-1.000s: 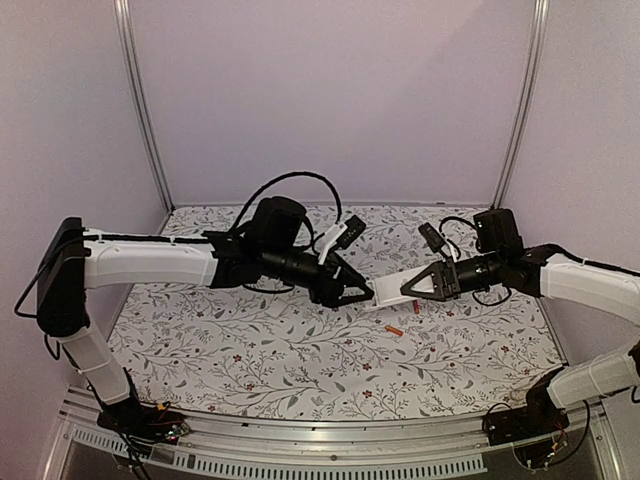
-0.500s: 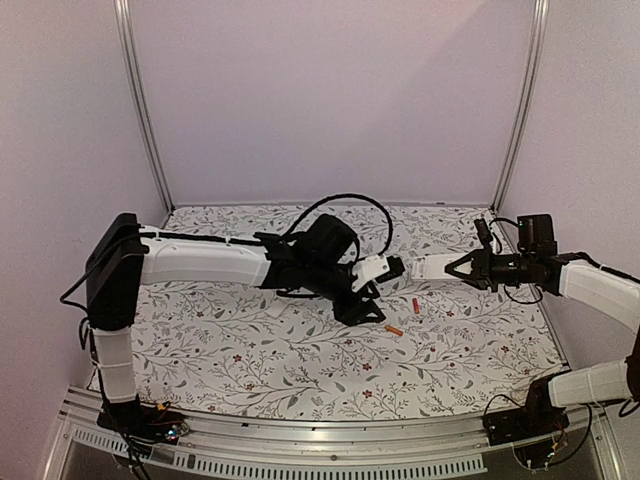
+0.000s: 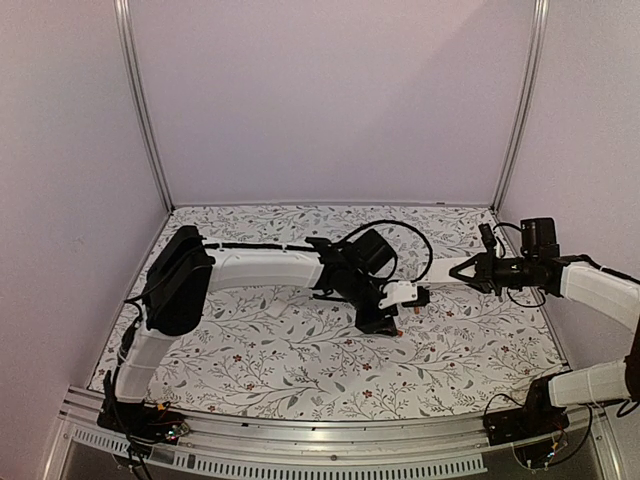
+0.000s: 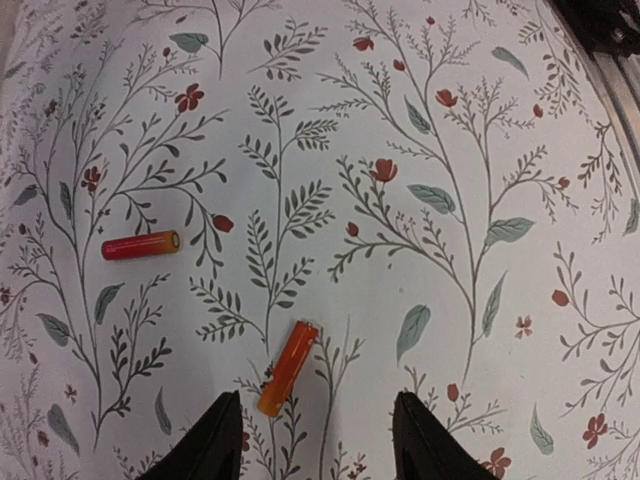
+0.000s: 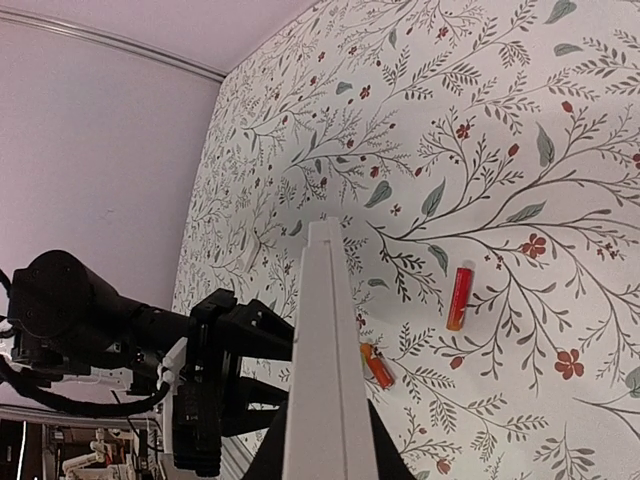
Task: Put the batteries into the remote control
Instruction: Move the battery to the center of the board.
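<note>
Two orange-red batteries lie apart on the flowered table cloth. One battery [image 4: 288, 368] lies just ahead of my left gripper [image 4: 318, 445], close to its left finger [image 4: 212, 445]. The other battery [image 4: 140, 245] lies further off and slightly to the right. The left gripper [image 3: 379, 322] hangs open just above the cloth, holding nothing. My right gripper [image 3: 480, 270] is shut on the white remote control [image 3: 445, 270], holding it off the table and pointing it toward the left arm. In the right wrist view the remote control [image 5: 325, 340] shows edge-on left of both batteries [image 5: 460, 298] [image 5: 376, 367].
A small flat white piece [image 3: 278, 311] lies on the cloth just in front of the left arm's forearm. The left arm [image 3: 270, 268] stretches across the middle of the table. Pale walls and metal posts [image 3: 140, 100] close in the back and sides.
The left arm has swung right and down over the nearer battery. The right gripper drew the remote back to the right and is still moving slowly.
</note>
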Robot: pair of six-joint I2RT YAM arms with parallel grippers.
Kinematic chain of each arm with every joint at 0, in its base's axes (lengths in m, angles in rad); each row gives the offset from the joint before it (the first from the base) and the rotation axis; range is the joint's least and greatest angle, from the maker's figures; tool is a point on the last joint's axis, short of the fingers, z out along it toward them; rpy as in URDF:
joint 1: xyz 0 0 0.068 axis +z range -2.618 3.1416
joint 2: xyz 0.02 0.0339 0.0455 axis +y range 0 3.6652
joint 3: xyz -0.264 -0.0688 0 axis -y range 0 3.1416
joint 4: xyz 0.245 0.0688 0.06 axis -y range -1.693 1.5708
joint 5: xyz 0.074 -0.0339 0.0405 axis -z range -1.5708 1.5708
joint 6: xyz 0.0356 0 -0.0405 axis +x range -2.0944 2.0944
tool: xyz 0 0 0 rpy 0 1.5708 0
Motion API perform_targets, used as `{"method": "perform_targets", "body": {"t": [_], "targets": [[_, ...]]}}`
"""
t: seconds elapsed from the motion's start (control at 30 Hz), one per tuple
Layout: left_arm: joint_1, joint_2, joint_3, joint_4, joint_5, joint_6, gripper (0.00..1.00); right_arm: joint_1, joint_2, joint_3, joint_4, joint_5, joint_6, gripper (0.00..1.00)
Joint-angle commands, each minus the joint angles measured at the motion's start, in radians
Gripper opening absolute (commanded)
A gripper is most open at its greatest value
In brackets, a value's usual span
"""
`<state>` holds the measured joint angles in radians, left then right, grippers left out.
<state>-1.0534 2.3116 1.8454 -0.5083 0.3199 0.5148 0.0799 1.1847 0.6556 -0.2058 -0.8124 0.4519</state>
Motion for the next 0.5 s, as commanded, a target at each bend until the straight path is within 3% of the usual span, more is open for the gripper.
{"method": "perform_targets", "body": {"t": [0.0, 0.27, 0.47], "targets": [[-0.006, 0.071, 0.093, -0.095, -0.003, 0.066, 0.51, -0.012, -0.004, -0.010, 0.002, 0.007, -0.012, 0.00], [-0.005, 0.172, 0.214, -0.158, 0.000, 0.074, 0.44, -0.031, -0.008, -0.011, 0.003, 0.003, -0.012, 0.00], [-0.003, 0.205, 0.242, -0.196, -0.012, 0.091, 0.29, -0.033, -0.008, -0.011, 0.007, 0.001, -0.010, 0.00]]}}
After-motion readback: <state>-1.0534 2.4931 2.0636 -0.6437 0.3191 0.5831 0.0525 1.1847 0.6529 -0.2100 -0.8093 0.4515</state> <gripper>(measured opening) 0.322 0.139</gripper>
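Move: The nearer, orange battery lies about 5 cm below the open left fingers, some 2 cm to their right and 1 cm ahead. The second, redder battery is roughly 7 cm farther out than the orange one and 5 cm to its right. From the right hand, still holding the remote control, the orange battery is some 15 cm left, 5 cm back and 14 cm lower. The left hand sinks about 4 cm, easing slightly right, to straddle the orange battery while its fingers partly close. ##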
